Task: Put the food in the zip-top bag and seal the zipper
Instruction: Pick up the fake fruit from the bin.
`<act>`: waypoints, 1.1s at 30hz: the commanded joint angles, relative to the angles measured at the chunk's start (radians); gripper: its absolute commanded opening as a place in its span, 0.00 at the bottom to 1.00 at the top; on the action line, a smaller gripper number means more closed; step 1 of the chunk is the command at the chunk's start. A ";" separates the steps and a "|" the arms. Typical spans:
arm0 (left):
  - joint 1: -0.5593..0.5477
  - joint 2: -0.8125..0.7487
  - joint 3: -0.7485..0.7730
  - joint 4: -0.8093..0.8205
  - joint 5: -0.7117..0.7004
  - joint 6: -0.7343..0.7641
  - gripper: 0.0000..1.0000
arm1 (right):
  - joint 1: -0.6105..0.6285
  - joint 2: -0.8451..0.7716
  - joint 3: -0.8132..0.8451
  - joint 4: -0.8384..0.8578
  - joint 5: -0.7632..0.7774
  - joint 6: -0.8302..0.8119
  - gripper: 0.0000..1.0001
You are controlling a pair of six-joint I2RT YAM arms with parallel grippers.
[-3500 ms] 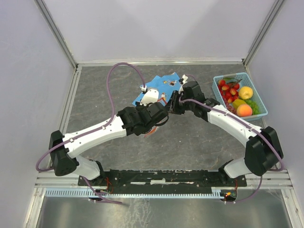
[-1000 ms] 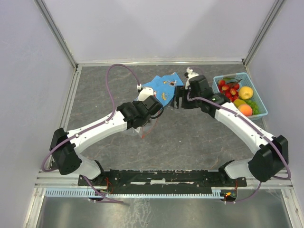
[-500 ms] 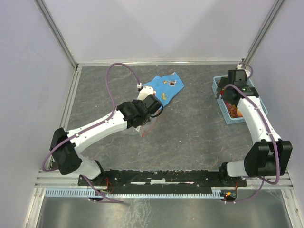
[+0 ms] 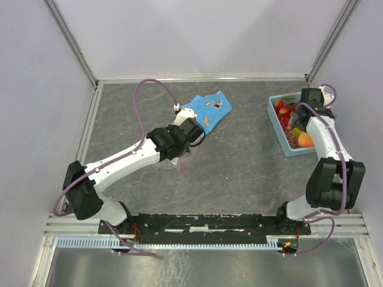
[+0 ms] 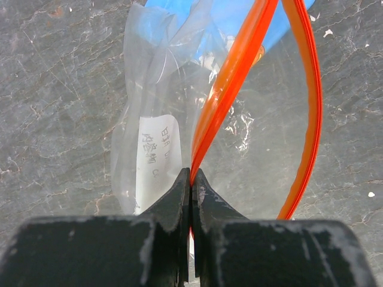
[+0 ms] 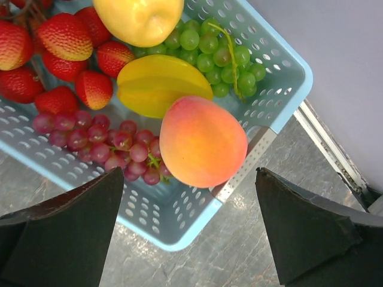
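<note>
The clear zip-top bag (image 5: 149, 137) hangs crinkled over the grey table, its mouth spread into a loop. My left gripper (image 5: 191, 176) is shut on the red-orange zipper (image 5: 239, 66) at one side of that mouth; in the top view the left gripper (image 4: 181, 154) is mid-table. The food lies in a light-blue basket (image 6: 179, 221): an orange peach (image 6: 202, 142), a yellow star fruit (image 6: 158, 84), green grapes (image 6: 221, 54), purple grapes (image 6: 108, 146) and strawberries (image 6: 66, 39). My right gripper (image 6: 190, 179) hovers open above the peach, holding nothing.
A blue patterned cloth (image 4: 206, 110) lies just beyond the bag. The basket (image 4: 276, 128) stands at the table's right edge, close to the right wall and its metal rail (image 6: 329, 143). Bare grey table stretches between bag and basket.
The right arm has swung away from the bag and cloth over to the basket, and its jaws have spread wide. The left gripper has stayed shut on the zipper strip.
</note>
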 commanded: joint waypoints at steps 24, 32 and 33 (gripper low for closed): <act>0.006 0.000 0.025 -0.006 0.007 -0.008 0.03 | -0.119 0.241 -0.020 0.150 -0.171 -0.101 0.99; 0.007 -0.008 0.019 -0.006 0.006 -0.013 0.03 | -0.126 0.264 0.000 0.144 -0.238 -0.124 0.99; 0.006 -0.008 0.019 -0.006 0.006 -0.014 0.03 | -0.125 0.265 0.002 0.142 -0.238 -0.125 0.99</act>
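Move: The right hand hangs wide open over the near end of the bin, with the peach about 10 cm below it and perhaps 1 cm to its right. The starfruit lies some 5 cm ahead of the peach. From the hand, the red grapes are about 3 cm ahead and 5 cm to the left, the green grapes about 3 cm ahead and 7 cm to the right, both roughly 12 cm down. From the left hand, the peach is around 46 cm to the right, 5 cm ahead and 13 cm below. Down almost straight, by roughly 10 cm, the right hand sinks into the near end of the bin onto the peach, easing off towards the end. Its fingers stay wide open and tip some 10 degrees nearer to plumb, until they stand one on each side of the peach without having closed. The left hand stays put and keeps its pinch on the bag's orange zipper edge. ##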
